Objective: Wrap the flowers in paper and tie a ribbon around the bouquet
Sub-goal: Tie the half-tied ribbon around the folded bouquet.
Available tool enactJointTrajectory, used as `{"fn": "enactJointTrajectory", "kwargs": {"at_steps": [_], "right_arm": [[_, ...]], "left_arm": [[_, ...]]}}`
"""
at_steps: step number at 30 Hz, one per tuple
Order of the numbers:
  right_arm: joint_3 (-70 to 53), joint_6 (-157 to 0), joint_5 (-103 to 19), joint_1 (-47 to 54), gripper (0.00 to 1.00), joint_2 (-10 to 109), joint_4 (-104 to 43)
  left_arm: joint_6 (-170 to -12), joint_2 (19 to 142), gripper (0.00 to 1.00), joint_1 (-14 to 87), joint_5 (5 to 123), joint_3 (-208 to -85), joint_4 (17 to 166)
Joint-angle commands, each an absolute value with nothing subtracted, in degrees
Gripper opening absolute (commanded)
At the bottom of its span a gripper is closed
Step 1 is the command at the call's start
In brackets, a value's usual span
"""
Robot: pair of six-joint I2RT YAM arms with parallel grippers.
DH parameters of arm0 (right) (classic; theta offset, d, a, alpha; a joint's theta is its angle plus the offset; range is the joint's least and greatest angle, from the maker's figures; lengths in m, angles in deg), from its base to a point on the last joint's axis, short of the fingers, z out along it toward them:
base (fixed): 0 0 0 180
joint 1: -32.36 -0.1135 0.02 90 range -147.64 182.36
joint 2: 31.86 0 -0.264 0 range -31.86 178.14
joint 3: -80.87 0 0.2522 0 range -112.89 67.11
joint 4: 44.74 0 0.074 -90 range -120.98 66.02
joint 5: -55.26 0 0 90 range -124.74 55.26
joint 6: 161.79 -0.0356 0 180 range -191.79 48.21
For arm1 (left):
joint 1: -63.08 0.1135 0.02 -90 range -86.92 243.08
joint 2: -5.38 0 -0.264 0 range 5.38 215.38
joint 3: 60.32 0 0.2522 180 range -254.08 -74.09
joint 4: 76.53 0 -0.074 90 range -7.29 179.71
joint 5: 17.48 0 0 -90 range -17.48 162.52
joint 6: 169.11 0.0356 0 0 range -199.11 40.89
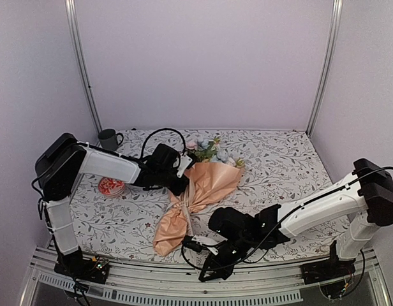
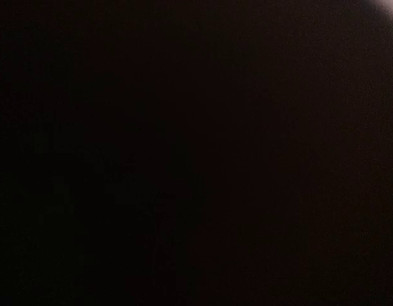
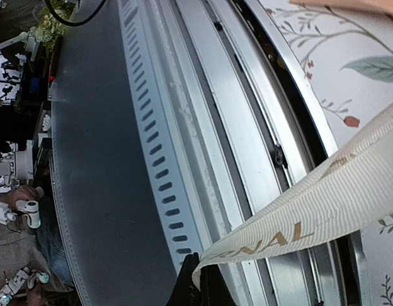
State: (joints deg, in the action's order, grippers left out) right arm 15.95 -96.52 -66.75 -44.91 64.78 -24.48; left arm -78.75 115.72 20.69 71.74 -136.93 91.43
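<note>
The bouquet lies slantwise in the middle of the table. Its flowers [image 1: 212,150] point to the far side, and the peach paper [image 1: 206,185] is pinched at the waist by the cream ribbon [image 1: 185,207]. My left gripper [image 1: 184,171] presses against the paper's upper left edge, shut on a white ribbon end. The left wrist view is entirely dark. My right gripper [image 1: 206,274] hangs past the table's front edge. In the right wrist view this gripper [image 3: 200,280] is shut on the tip of the ribbon [image 3: 324,204], which stretches taut back toward the table.
A dark mug [image 1: 109,138] stands at the back left. A red-and-white dish [image 1: 111,186] sits under the left arm. The metal frame rail [image 1: 152,284] runs along the front edge, shown close as slotted rail [image 3: 158,146] below the right gripper. White walls close in both sides.
</note>
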Motion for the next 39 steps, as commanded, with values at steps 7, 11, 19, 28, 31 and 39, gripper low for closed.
{"fn": "enactJointTrajectory", "kwargs": {"at_steps": [7, 11, 19, 28, 31, 39], "right_arm": [[21.8, -101.7, -68.9, -46.0, 0.0, 69.3, -32.1], [23.3, -102.2, -69.3, -46.0, 0.0, 69.7, -33.0], [26.5, -104.3, -69.8, -46.0, 0.0, 69.0, -35.4], [25.6, -104.1, -68.3, -46.0, 0.0, 68.4, -34.1], [24.3, -103.5, -64.7, -45.0, 0.02, 66.9, -31.8], [22.5, -100.1, -63.1, -36.2, 0.42, 57.3, -27.0]], "left_arm": [[-83.7, 122.0, 0.0, 24.8, 73.0, -139.6, 91.5], [-86.4, 122.6, 0.0, 25.6, 74.9, -139.8, 90.5], [-87.1, 123.1, 0.0, 26.5, 76.1, -139.2, 90.9], [-86.8, 121.5, 0.0, 26.6, 74.4, -138.3, 91.3], [-86.7, 117.4, 0.0, 26.2, 73.3, -135.9, 92.4], [-87.7, 101.6, 0.0, 22.5, 72.4, -124.9, 93.3]]}}
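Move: The knot at the bouquet's waist lies about 26 cm ahead of the right hand, 7 cm to its left and some 3 cm lower; the folded paper's tail end is roughly 11 cm ahead and 13 cm left. From the left hand the knot is about 6 cm back and 1 cm right at nearly the same height, with the flower heads some 14 cm ahead and 11 cm right and the red plate about 24 cm left, straight level. Keeping the ribbon's near tail pinched, the right hand sinks about 5 cm and drifts slightly right beyond the table's near edge, while the left, shut on the far tail, eases 2 cm forward and down; both hold there, away from the knot. Then the right rises forward again, opening its fingers about a third, and the left backs off up and leftward, still shut. ##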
